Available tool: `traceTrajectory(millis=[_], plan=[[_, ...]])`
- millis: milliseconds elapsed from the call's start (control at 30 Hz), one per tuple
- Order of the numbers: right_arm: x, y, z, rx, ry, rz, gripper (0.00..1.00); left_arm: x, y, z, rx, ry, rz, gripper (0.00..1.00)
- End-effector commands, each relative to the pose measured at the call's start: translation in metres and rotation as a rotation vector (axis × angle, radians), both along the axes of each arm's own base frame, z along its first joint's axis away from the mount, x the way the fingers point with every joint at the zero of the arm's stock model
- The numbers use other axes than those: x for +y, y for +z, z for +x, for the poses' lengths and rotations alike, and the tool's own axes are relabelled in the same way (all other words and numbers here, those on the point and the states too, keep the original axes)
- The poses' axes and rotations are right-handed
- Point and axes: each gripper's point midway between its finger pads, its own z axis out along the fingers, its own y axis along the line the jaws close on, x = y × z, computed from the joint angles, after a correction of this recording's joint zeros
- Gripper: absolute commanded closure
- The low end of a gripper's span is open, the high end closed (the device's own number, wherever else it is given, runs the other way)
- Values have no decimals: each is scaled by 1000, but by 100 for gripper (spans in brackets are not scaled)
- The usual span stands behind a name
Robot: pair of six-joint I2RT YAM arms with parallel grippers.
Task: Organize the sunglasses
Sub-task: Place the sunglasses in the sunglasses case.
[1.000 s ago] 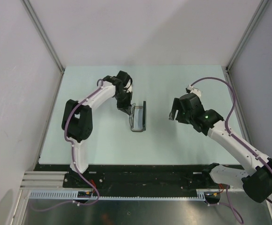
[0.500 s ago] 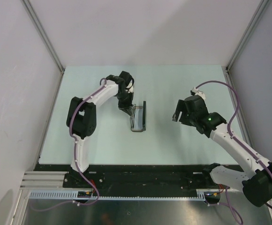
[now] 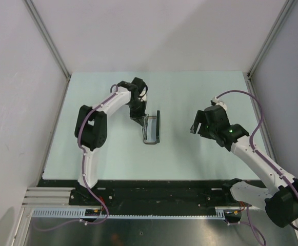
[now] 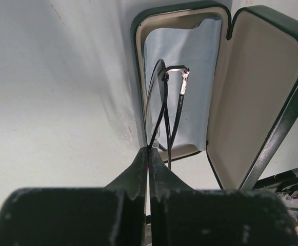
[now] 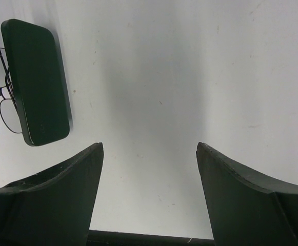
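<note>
The sunglasses [image 4: 165, 102], thin dark wire frames, hang folded over the open black case [image 4: 256, 92], just above the pale blue cloth [image 4: 190, 51] lining its lower half. My left gripper [image 4: 149, 151] is shut on the frame's near end, at the case's left rim. From above, the left gripper [image 3: 138, 120] sits beside the case [image 3: 152, 128]. In the right wrist view the sunglasses [image 5: 2, 110] show behind the raised lid [image 5: 36, 82]. My right gripper [image 5: 150, 148] is open over bare table, well to the right of the case, holding nothing.
The pale table [image 3: 190, 92] is boxed in by white walls with metal posts at the back corners. The black rail [image 3: 154, 189] carrying both arm bases runs along the near edge.
The right gripper has drawn back a little to the right, away from the case. The left arm's elbow has shifted slightly; its gripper stays at the case, holding the sunglasses.
</note>
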Motion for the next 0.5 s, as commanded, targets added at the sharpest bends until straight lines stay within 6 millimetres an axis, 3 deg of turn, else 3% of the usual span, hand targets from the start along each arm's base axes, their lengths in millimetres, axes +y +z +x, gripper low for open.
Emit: traceTrajectory(millis=[0, 167, 467], plan=[[0, 9, 4, -45, -3, 21, 22, -1, 3, 5, -9, -6, 18, 100], [-4, 4, 2, -42, -13, 23, 22, -3, 2, 4, 5, -2, 7, 87], [-6, 0, 2, -33, -15, 25, 22, -8, 7, 9, -4, 2, -12, 77]])
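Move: My left hand still holds the folded sunglasses, upright, over the left rim of the open sunglasses case. The middle of the case's tray lies about 3 cm to the right, 2 cm back and some 5 cm below. The blue cloth lies in that tray, and the raised lid stands about 7 cm to my right, 2 cm back and roughly 2 cm lower. From my right hand the tray is some 22 cm left, 5 cm ahead and 13 cm below. With my left hand I sink only about 1 cm, straight down beside the case's left rim with hardly any wrist tilt. As I go down I open the closed fingers to roughly a fifth of their range, easing the pinch and letting go of the folded sunglasses while the fingertips stay on either side of them. ##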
